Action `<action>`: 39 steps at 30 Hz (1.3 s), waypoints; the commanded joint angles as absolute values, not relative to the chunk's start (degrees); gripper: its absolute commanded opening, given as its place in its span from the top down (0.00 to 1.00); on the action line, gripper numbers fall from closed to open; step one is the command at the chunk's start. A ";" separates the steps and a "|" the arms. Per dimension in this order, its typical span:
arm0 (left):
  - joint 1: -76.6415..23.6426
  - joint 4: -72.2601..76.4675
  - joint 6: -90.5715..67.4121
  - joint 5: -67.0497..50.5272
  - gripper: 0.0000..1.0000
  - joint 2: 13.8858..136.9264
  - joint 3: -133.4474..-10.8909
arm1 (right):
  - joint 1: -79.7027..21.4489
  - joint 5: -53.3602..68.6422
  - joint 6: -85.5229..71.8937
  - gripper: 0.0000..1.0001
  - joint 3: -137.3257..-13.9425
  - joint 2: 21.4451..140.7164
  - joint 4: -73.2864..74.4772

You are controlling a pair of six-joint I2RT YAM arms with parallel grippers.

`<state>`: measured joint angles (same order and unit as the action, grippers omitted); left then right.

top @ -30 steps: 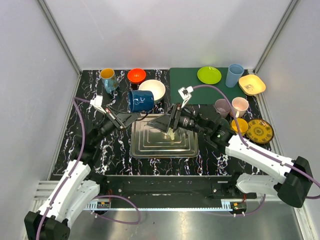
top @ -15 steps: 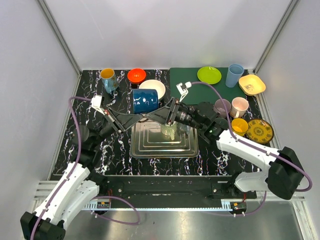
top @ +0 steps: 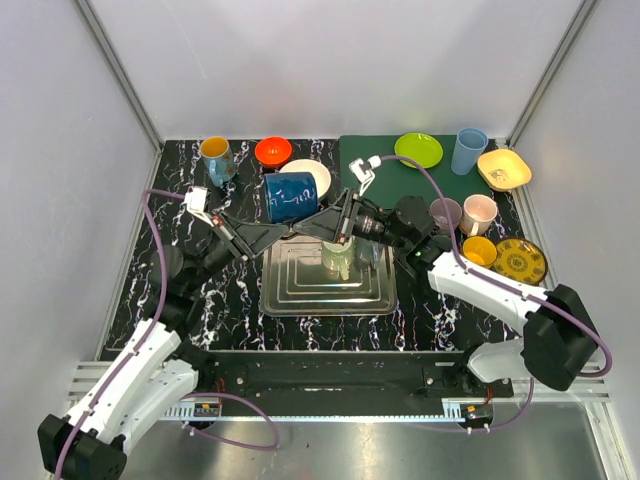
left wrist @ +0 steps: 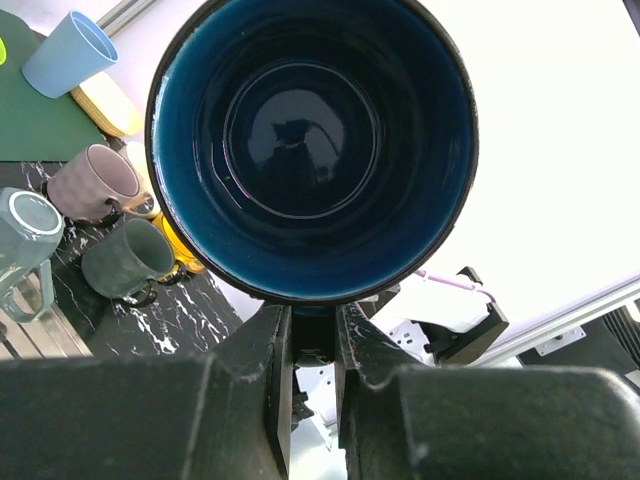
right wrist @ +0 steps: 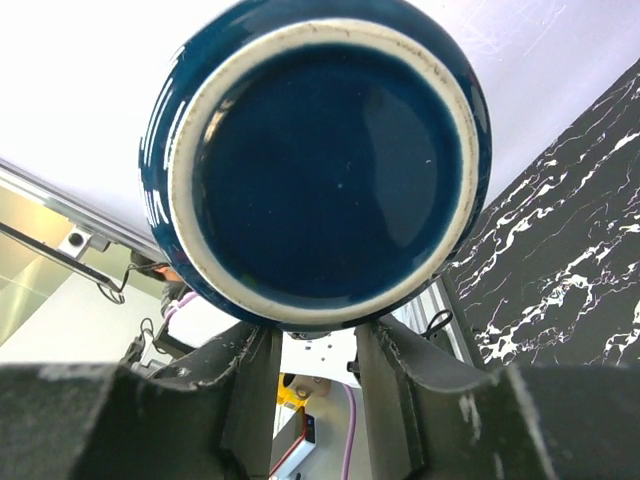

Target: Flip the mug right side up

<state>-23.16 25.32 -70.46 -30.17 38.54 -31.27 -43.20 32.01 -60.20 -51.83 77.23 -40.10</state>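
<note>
The dark blue mug (top: 288, 197) hangs on its side in the air above the far edge of the metal tray (top: 300, 290). My left gripper (top: 283, 231) is shut on its handle from below. In the left wrist view the mug's mouth (left wrist: 312, 130) faces the camera and the jaws of the left gripper (left wrist: 313, 340) pinch the handle. My right gripper (top: 310, 226) is open at the mug's other end. In the right wrist view the mug's base (right wrist: 320, 160) faces the camera, just above the gap of the right gripper (right wrist: 315, 350).
A glass mug (top: 340, 257) stands on the tray under the right gripper. A white bowl (top: 313, 177), an orange bowl (top: 272, 151) and a yellow-lined mug (top: 216, 155) stand behind. A green plate (top: 418, 150), a blue cup (top: 469, 150) and more mugs (top: 479, 213) fill the right.
My right gripper has risen from over the tray and moved left up to the mug's base. The left gripper has kept hold of the mug and tipped it slightly.
</note>
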 commanded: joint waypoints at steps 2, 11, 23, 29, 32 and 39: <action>-26.36 28.21 -67.85 -35.51 1.00 38.32 -34.37 | -41.66 32.87 -64.24 0.59 -55.02 78.83 -49.30; -28.04 26.72 -66.18 -36.39 1.00 38.23 -34.37 | -41.04 37.88 -71.71 0.88 -57.57 85.43 -58.09; -27.86 11.35 -58.36 -26.12 0.55 32.26 -35.07 | -40.96 27.18 -46.60 1.00 -60.64 73.05 -18.93; -27.86 6.95 -56.08 -21.10 0.36 30.50 -34.98 | -41.04 23.12 -39.56 1.00 -61.17 69.26 -6.34; -27.86 1.25 -54.50 -17.59 0.34 29.71 -36.03 | -42.53 18.40 -36.22 1.00 -62.22 69.17 -0.28; -27.86 -32.03 -49.05 15.62 0.30 22.24 -43.50 | -51.50 2.56 -25.67 1.00 -69.43 78.65 15.81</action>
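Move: The dark blue mug hangs in the air on its side, its opening towards the left hand and its base towards the right. Its middle is about 5 cm ahead of and 4 cm above both hands: 1 cm right of the left hand, which holds the handle, and 2 cm left of the right hand. Some 30 cm below the right hand stand the light green mug, 8 cm ahead and 8 right, and the grey mug, 10 ahead and 16 right. The blue mug's handle passes from hand to hand: the right fingers, open around it at first, shut and pinch it while both hands barely shift, then the left fingers open and let go. The left hand leaves to the left and down. The right hand carries the mug down about 10 cm and a little right, towards the tray, its fingers tipping down some 35 degrees. ##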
